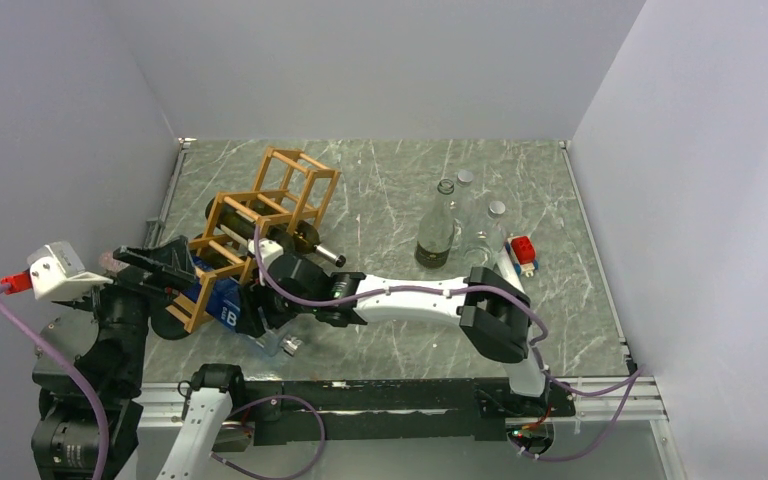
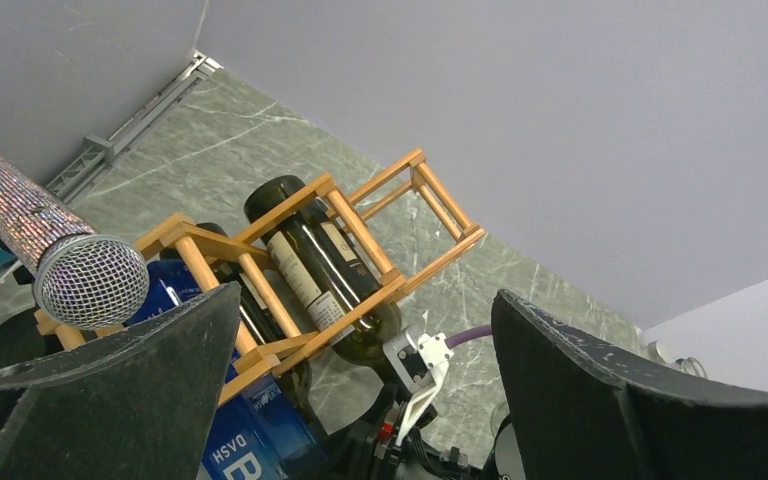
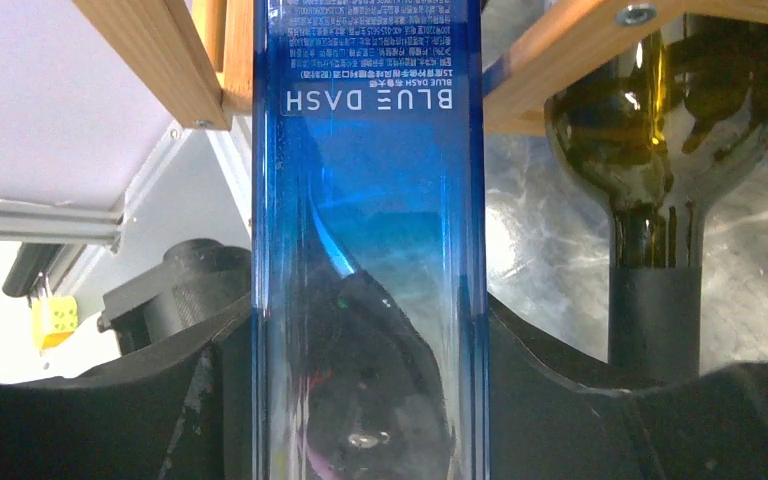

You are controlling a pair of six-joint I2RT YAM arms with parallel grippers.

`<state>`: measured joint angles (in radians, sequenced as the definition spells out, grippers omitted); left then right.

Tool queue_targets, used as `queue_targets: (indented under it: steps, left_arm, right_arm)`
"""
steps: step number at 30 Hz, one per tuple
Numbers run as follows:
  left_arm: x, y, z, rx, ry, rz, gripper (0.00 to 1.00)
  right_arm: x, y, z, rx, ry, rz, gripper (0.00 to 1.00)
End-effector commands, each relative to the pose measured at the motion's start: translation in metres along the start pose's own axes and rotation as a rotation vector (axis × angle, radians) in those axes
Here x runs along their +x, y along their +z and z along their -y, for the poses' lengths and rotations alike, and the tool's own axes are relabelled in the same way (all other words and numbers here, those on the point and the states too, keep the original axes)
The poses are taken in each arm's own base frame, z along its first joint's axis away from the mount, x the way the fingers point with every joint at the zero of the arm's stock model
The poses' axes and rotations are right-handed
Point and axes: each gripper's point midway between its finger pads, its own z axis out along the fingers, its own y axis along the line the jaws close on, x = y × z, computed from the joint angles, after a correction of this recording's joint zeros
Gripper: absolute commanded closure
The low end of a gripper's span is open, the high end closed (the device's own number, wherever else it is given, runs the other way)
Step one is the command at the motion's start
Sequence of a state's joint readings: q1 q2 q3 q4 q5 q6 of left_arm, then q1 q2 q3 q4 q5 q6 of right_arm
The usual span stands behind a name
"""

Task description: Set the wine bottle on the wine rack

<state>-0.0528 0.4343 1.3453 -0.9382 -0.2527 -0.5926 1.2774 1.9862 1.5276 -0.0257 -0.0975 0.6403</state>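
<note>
The wooden wine rack (image 1: 278, 153) stands at the table's left, stepped, with dark bottles (image 1: 305, 240) lying in its cells. My right gripper (image 1: 260, 315) is shut on a blue wine bottle (image 1: 222, 305) marked BLUE DASH, which lies low at the rack's near end. In the right wrist view the blue wine bottle (image 3: 370, 200) fills the gap between the fingers of my right gripper (image 3: 370, 400) and runs up between the rack's sticks (image 3: 160, 60). My left gripper (image 2: 365, 300) is wide open and holds nothing, just left of the rack (image 2: 360, 230).
A glittery microphone (image 2: 60, 250) lies by the rack's left end. Clear glass bottles (image 1: 438, 235), two with caps (image 1: 497, 208) on, and a red and white block (image 1: 523, 250) sit at the table's right middle. Grey walls close in three sides.
</note>
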Motion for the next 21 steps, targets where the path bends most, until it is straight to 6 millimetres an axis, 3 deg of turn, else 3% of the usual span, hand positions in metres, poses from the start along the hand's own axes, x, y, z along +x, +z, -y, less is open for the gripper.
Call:
queue_targets:
  steps: [1, 14, 21]
  left_arm:
    - [-0.012, -0.009, 0.0, 0.006, 0.028, 0.038, 0.01]
    - [-0.011, -0.009, 0.001, 0.01, 0.03, 0.035, 0.01]
    - [-0.011, -0.01, 0.0, 0.008, 0.03, 0.037, 0.01]
  right_arm:
    - [-0.103, -0.018, -0.077, -0.232, -0.057, 0.333, 1.0]
    - [-0.117, 0.007, -0.074, -0.204, -0.047, 0.378, 1.0]
    - [-0.115, 0.018, -0.068, -0.177, -0.049, 0.365, 0.97]
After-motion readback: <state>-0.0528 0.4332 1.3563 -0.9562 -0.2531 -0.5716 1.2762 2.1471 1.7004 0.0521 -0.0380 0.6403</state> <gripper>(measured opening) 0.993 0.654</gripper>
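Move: The right hand already grips the blue bottle near its neck, with the base inside the rack's lowest bay. The middle of that bay lies some 8 cm left and 4 cm ahead of this hand, about level with it. The nearest racked wine bottle is about 9 cm ahead and 4 cm left, slightly lower; the microphone head is roughly 18 cm left and 5 cm ahead. From the idle left hand the bay is about 28 cm below, 4 cm ahead and 3 cm left. Keeping its pinch on the sides of the blue bottle, the right hand slides it base-first through the rack's lowest bay, carrying it about 5 cm left and half as far forward at nearly constant height. The wrist turns only some 5 degrees, and the fingers finish close to the rack's near rail. ##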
